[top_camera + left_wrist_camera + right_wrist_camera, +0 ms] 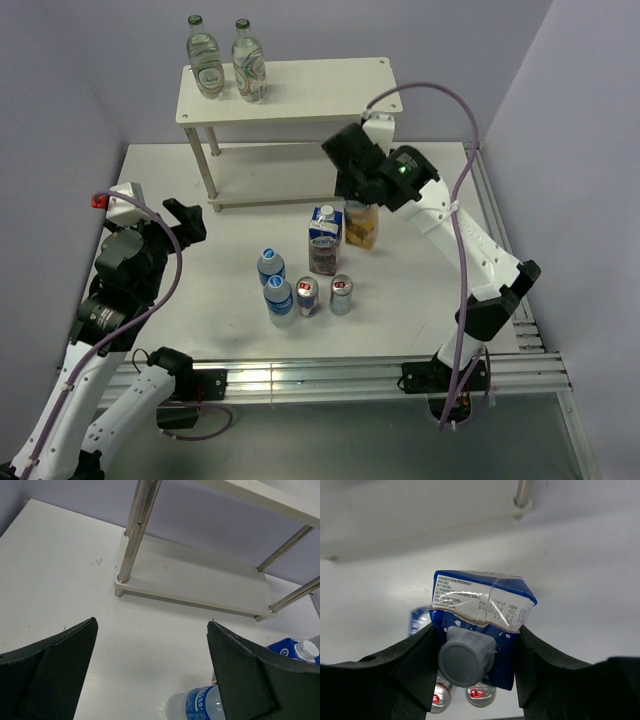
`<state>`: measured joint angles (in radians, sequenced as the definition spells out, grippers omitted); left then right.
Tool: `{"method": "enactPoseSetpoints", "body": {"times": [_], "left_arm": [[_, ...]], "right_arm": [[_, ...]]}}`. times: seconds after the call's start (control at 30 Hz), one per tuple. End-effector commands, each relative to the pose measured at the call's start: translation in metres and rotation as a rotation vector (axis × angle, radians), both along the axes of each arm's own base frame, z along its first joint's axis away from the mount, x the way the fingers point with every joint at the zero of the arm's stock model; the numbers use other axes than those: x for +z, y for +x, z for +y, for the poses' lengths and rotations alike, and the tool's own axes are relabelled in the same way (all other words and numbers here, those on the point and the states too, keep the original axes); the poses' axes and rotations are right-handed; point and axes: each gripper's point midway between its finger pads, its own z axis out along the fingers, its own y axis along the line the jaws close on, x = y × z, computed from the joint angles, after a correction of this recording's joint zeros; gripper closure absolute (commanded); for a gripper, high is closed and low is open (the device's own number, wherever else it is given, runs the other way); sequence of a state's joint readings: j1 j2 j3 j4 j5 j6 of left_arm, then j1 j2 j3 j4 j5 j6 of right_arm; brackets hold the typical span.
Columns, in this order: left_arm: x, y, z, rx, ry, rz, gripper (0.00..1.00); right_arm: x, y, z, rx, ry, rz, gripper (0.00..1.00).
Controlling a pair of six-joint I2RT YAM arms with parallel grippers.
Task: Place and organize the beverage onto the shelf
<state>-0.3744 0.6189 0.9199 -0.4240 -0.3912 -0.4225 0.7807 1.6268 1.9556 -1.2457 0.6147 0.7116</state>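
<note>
The cream-white shelf (300,88) stands at the back, with two green-capped glass bottles (226,58) on the left of its top board. On the table in front stand a blue carton (324,243) with a grey cap, an orange carton (362,228), two small water bottles (275,281) and two cans (324,295). My right gripper (334,205) holds the orange carton; in the right wrist view the right gripper (476,630) is shut on the orange carton (485,597) just below its folded top. My left gripper (186,220) hangs open over bare table at the left, with nothing between its fingers (235,670).
In the left wrist view the shelf's lower board (195,577) lies ahead, bare, with a water bottle (197,705) and the blue carton (292,650) at the lower right. Grey walls close in the back and sides. A metal rail (330,375) runs along the near edge.
</note>
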Motion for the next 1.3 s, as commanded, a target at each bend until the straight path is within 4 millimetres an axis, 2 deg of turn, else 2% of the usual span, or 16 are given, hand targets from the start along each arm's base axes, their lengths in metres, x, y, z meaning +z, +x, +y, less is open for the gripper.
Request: {"method": "enactPoseSetpoints", "body": {"times": [0.0,0.03,0.17,0.2,0.27,0.3,0.53,0.7,0.9,1.07,1.27], "left_arm": [[0.008,0.002,0.003,0.019,-0.001,-0.035,0.02],[0.008,0.003,0.003,0.019,0.001,-0.035,0.02],[0.007,0.003,0.003,0.02,0.001,-0.031,0.03],[0.007,0.003,0.003,0.02,0.002,-0.032,0.03],[0.006,0.004,0.003,0.022,0.003,-0.028,0.03],[0.005,0.004,0.003,0.02,0.005,-0.026,0.03],[0.002,0.006,0.003,0.022,0.008,-0.018,0.03],[0.001,0.007,0.002,0.02,0.01,-0.012,0.03],[-0.001,0.009,0.001,0.018,0.014,-0.005,0.03],[-0.003,0.011,-0.001,0.014,0.017,0.004,0.04],[-0.006,0.012,0.0,0.016,0.024,0.011,0.04]], "right_arm": [[0.128,0.024,-0.026,-0.089,0.096,-0.362,1.0],[0.157,0.022,-0.031,-0.083,0.129,-0.422,1.0],[0.203,0.028,-0.039,-0.072,0.157,-0.548,0.98],[0.223,0.026,-0.045,-0.086,0.195,-0.615,0.97],[0.231,0.026,-0.049,-0.081,0.17,-0.651,0.97],[0.244,0.025,-0.052,-0.089,0.193,-0.693,0.97],[0.299,0.021,-0.07,-0.121,0.173,-0.864,0.97],[0.338,0.007,-0.085,-0.158,0.235,-0.993,0.98],[0.378,-0.009,-0.094,-0.165,0.31,-1.128,1.0],[0.404,-0.013,-0.097,-0.175,0.34,-1.233,1.0],[0.426,-0.016,-0.092,-0.157,0.384,-1.332,1.0]]}}
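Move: The right hand already holds the juice carton by its top, clear of the table. The right end of the top shelf lies about 21 cm ahead of this hand, 4 cm right and 6 cm above. On that shelf the nearer glass bottle is roughly 21 cm ahead, 20 cm left and 18 cm up; the other carton stands 2 cm back, 8 cm left and 20 cm below. From the left hand the shelf's right end is some 27 cm ahead, 36 cm right and 4 cm up. Keeping its pinch on the juice carton's top, the right hand carries it up almost 30 cm in front of the shelf, to above the top board's level, slowing briefly midway and easing about 5 cm forward and a little right. Meanwhile the wrist tips up some 50 degrees, bringing the fingers from slanting down to just above level. ##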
